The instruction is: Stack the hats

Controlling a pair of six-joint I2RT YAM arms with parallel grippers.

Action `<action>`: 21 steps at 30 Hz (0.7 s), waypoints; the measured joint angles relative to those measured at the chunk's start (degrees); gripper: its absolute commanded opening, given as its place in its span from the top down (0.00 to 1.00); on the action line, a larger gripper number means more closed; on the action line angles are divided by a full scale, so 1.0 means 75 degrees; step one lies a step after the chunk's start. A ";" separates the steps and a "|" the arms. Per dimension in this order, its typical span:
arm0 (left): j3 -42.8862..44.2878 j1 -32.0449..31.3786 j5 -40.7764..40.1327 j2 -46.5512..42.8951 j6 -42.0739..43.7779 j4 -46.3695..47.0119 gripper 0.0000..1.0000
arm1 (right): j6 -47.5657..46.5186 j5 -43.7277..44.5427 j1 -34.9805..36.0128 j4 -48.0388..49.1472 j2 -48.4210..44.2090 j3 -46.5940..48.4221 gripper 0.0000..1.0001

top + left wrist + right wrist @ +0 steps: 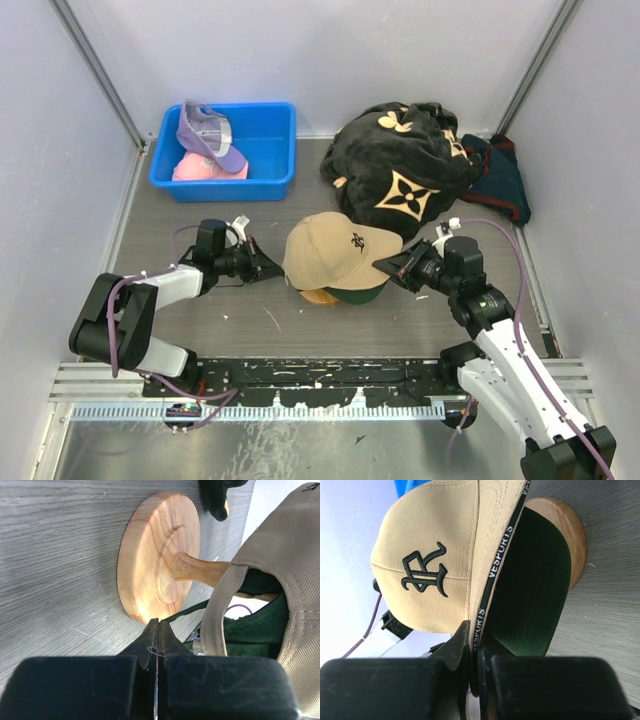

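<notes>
A tan hat (330, 250) sits over a dark green hat (358, 295) on the wooden stand (320, 296) at the table's middle. My right gripper (385, 265) is shut on the tan hat's brim; in the right wrist view the tan hat (425, 545) has its brim edge pinched between the fingers of the right gripper (475, 635), with the green brim (530, 590) just beneath. My left gripper (272, 268) is shut on the end of the dark green hat's strap, left of the stand. In the left wrist view the left gripper (159, 625) points at the stand's round base (160, 555). A purple hat (205, 130) and a pink hat (205, 170) lie in the blue bin (270, 180).
A large black cloth with tan flower marks (400, 170) is heaped at the back right, close behind the stand. A dark blue and red fabric item (500, 175) lies beside it by the right wall. White walls close in the grey table on three sides.
</notes>
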 measured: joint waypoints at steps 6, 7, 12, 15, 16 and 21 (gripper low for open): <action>-0.0117 -0.0012 -0.0085 -0.0291 0.0009 -0.0207 1.00 | -0.0187 0.0044 0.0003 0.0032 0.0201 0.0017 1.00; -0.0119 -0.0015 -0.0099 -0.0315 0.0017 -0.0213 1.00 | -0.0221 0.0038 0.0003 0.0090 0.0254 -0.0006 1.00; -0.0160 -0.0020 -0.0117 -0.0396 0.0032 -0.0254 1.00 | -0.0469 -0.0061 -0.0006 0.0265 0.0597 -0.0026 0.81; -0.0160 -0.0023 -0.0134 -0.0399 0.0038 -0.0289 1.00 | -0.0694 -0.0105 -0.0020 0.0268 0.0799 -0.0017 0.65; -0.0160 -0.0023 -0.0137 -0.0399 0.0041 -0.0315 1.00 | -0.0752 -0.0082 -0.0023 0.0184 0.0828 -0.0003 0.61; -0.0160 -0.0035 -0.0146 -0.0396 0.0044 -0.0318 1.00 | -0.1311 0.0382 -0.0038 -0.1020 0.0851 0.0402 0.52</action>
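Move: The green hat sits on the wooden stand with the tan hat over it; its middle is about 9 cm left of the right hand, 2 cm ahead and 2 cm below. The right fingers already hold the tan brim. The stand's middle is some 11 cm left, 3 ahead and 10 below; the blanket lies about 25 cm ahead, 5 right and 13 below. From the left hand, the green hat is roughly 10 cm right, 2 ahead and 10 above. The tan brim, still pinched at first, is carried down over the green brim by the right hand; the fingers then spread and let go while the hand keeps sinking, slipping slightly right at the end, about 3.5 cm down in all, with a tilt of some 10 degrees. The left hand stays low behind the hats, shut on a dark strap end, easing back barely 1 cm. ##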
